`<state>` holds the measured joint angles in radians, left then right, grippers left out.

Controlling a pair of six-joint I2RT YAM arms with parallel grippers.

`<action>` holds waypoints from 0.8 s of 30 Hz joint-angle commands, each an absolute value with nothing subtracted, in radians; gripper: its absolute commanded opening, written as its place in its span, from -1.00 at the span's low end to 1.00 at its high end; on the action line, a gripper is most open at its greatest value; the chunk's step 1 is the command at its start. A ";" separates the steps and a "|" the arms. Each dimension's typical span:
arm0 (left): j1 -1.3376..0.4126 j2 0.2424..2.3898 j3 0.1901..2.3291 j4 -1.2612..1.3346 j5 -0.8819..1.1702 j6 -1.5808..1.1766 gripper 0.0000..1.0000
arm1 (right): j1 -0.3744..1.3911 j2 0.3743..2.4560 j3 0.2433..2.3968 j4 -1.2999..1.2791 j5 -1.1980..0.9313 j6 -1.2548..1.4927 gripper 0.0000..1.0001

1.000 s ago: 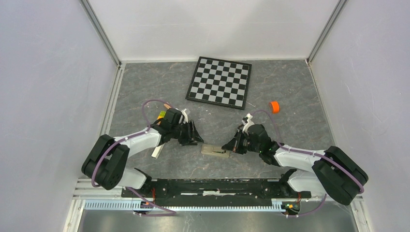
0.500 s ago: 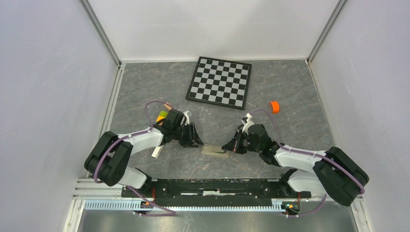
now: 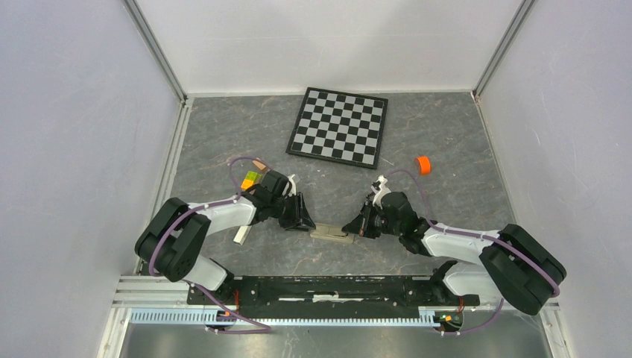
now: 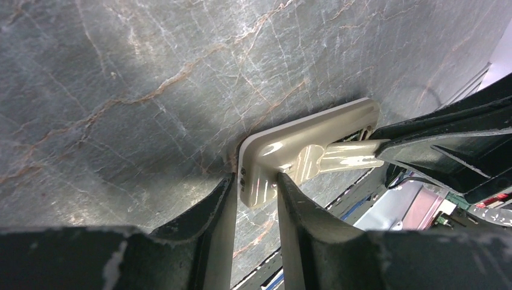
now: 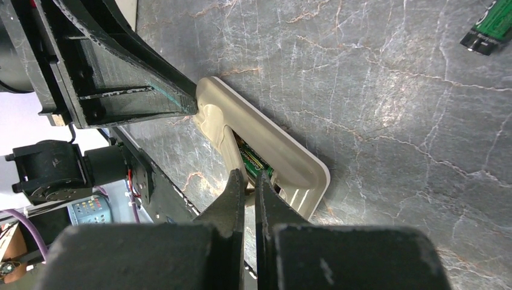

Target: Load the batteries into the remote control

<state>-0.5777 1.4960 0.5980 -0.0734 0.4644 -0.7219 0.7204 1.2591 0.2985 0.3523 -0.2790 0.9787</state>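
Note:
The remote control [image 3: 333, 234] lies pale back up on the table between my two grippers. In the left wrist view its near end [image 4: 314, 136] sits between my left gripper's [image 4: 256, 178] fingers, which are closing on it. My right gripper [image 5: 248, 175] is shut, with its tips at the open battery recess. One green battery [image 5: 253, 162] lies in that recess. Another green battery [image 5: 492, 24] lies loose on the table at the top right of the right wrist view. Seen from above, the left gripper [image 3: 302, 220] and the right gripper [image 3: 350, 226] stand at opposite ends of the remote.
A checkerboard [image 3: 339, 127] lies at the back of the table, and an orange round cap [image 3: 423, 164] lies right of it. A cream block [image 3: 242, 236] rests under the left forearm, and a coloured cube [image 3: 250, 179] sits just behind that arm. The rail with the arm bases [image 3: 328, 287] runs along the near edge.
My left gripper has moved slightly lower at the remote's left end, and its jaws have narrowed around that end. The right gripper and the remote have stayed in place.

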 commanded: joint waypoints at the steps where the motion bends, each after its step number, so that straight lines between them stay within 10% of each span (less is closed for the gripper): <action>1: -0.601 1.518 0.634 -0.064 0.486 -0.722 -0.29 | 0.736 1.294 0.313 0.353 -0.274 0.948 -1.00; 16: -0.608 1.506 0.665 -0.127 0.432 -0.697 -0.31 | 0.741 1.214 0.414 0.092 -0.210 0.851 -0.24; 24: -0.607 1.502 0.672 -0.144 0.423 -0.688 -0.29 | 0.740 1.155 0.422 0.056 -0.159 0.827 -0.36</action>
<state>-0.6022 1.5051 0.6422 -0.1329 0.4446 -0.7197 0.7380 1.1843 0.3847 0.0872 -0.2073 0.8585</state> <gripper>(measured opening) 0.351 0.368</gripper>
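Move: The right fingers pinch the right end of the battery cover. The open battery compartment in the remote control's back lies about 3 cm to the left of them and some 2 cm below, and the remote's middle is about 4 cm to their left. A loose battery lies roughly 11 cm ahead and 6 cm to their right. From the left gripper, at the remote's left end, the compartment is about 7 cm to the right and 1 cm back. Lower the right gripper barely half a centimetre to lay the held cover down into the compartment, then open the fingers to let go of it. Tip the fingertips some 10 degrees further down, rise back and draw about 1.5 cm to the right, off the cover. Keep the left fingers around the remote's left end. ##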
